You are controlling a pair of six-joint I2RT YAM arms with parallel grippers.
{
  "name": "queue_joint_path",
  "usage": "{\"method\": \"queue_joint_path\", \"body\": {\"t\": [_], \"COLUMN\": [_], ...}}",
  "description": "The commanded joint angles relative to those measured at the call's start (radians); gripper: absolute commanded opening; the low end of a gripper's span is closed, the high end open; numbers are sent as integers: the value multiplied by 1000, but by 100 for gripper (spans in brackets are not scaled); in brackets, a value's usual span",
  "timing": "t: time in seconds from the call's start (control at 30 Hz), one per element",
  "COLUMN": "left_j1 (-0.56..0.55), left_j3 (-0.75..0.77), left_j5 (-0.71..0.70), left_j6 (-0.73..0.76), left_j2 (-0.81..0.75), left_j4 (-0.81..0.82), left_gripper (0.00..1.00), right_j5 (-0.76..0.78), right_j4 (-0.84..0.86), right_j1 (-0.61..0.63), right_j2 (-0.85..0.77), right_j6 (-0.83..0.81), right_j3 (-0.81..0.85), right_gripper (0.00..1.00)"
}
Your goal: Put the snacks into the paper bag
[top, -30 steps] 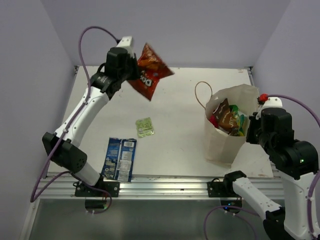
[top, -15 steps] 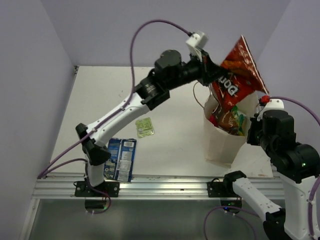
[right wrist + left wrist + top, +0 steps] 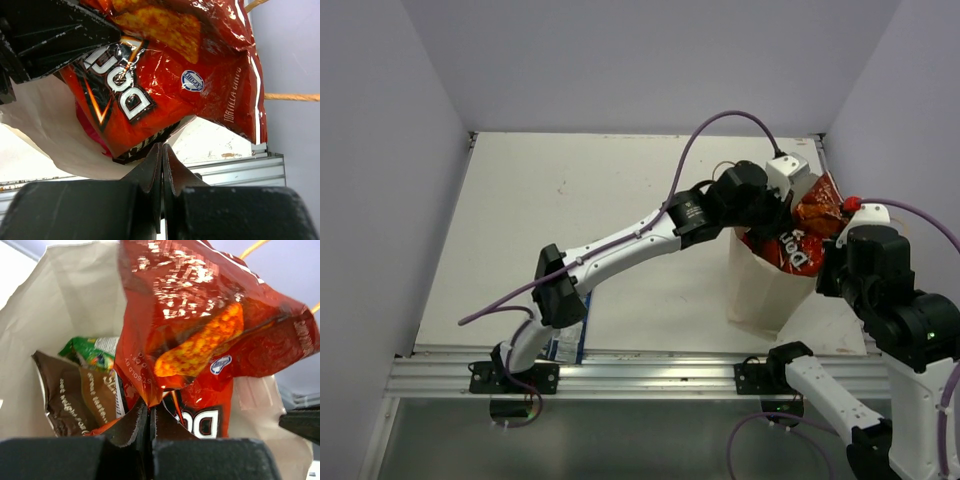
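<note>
The red Doritos packet [image 3: 802, 238] hangs half inside the mouth of the tan paper bag [image 3: 758, 292] at the right of the table. My left gripper [image 3: 772, 212] reaches across to the bag and is shut on a corner of that packet [image 3: 200, 315]; its own view shows the jaws [image 3: 150, 407] pinching the foil. Inside the bag [image 3: 65, 300] lie a brown packet [image 3: 65, 395] and a green one [image 3: 90, 350]. My right gripper [image 3: 828, 268] is at the bag's right rim, shut [image 3: 162, 147] on the paper edge [image 3: 45, 135], just below the Doritos packet [image 3: 165, 75].
A blue packet [image 3: 577, 340] lies near the front edge, mostly hidden under my left arm. A pink packet edge [image 3: 87, 127] shows inside the bag. The bag's thin handle [image 3: 290, 96] sticks out to the right. White table [image 3: 570, 190], metal rail [image 3: 640, 375] in front.
My left arm swung from the back left across to the bag and lowered the Doritos packet into its mouth. The right arm stayed where it was.
</note>
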Motion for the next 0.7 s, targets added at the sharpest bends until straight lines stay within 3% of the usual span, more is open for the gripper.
{"method": "queue_joint_path", "body": {"t": [0.0, 0.13, 0.23, 0.5, 0.6, 0.63, 0.67], "left_j1": [-20, -20, -20, -20, -23, -27, -30], "left_j3": [70, 55, 62, 92, 52, 20, -53], "left_j5": [-48, -111, -159, -171, -142, -143, -144], "left_j6": [72, 87, 89, 80, 100, 116, 123], "left_j2": [20, 26, 20, 34, -53, -145, -193], "left_j4": [-187, -258, -283, -336, -190, -40, 37], "left_gripper": [0, 0, 6, 8, 29, 55, 68], "right_j5": [-15, -21, -23, -26, -24, -27, -27], "right_j4": [10, 11, 11, 10, 8, 10, 10], "right_j1": [9, 10, 12, 12, 12, 12, 12], "right_j2": [-10, -4, -2, -14, -14, -14, -14], "right_j6": [-15, -17, -15, -14, -14, -14, -12], "right_j3": [38, 37, 40, 38, 38, 38, 38], "right_gripper": [0, 0, 0, 0, 0, 0, 0]}}
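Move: The left hand already pinches the Doritos over the paper bag's mouth, whose middle lies about 2 cm to its right, 2 cm back and 3 cm below. The Doritos' middle is some 4 cm right, 1 cm back, at hand height; the brown snack inside is about 4 cm ahead, 2 cm right, 12 cm below. From the right hand, the mouth is roughly 8 cm ahead, 7 cm left, 4 cm below. Easing some 3 cm left, the left hand lowers the Doritos about 5 cm into the paper bag, then opens. ##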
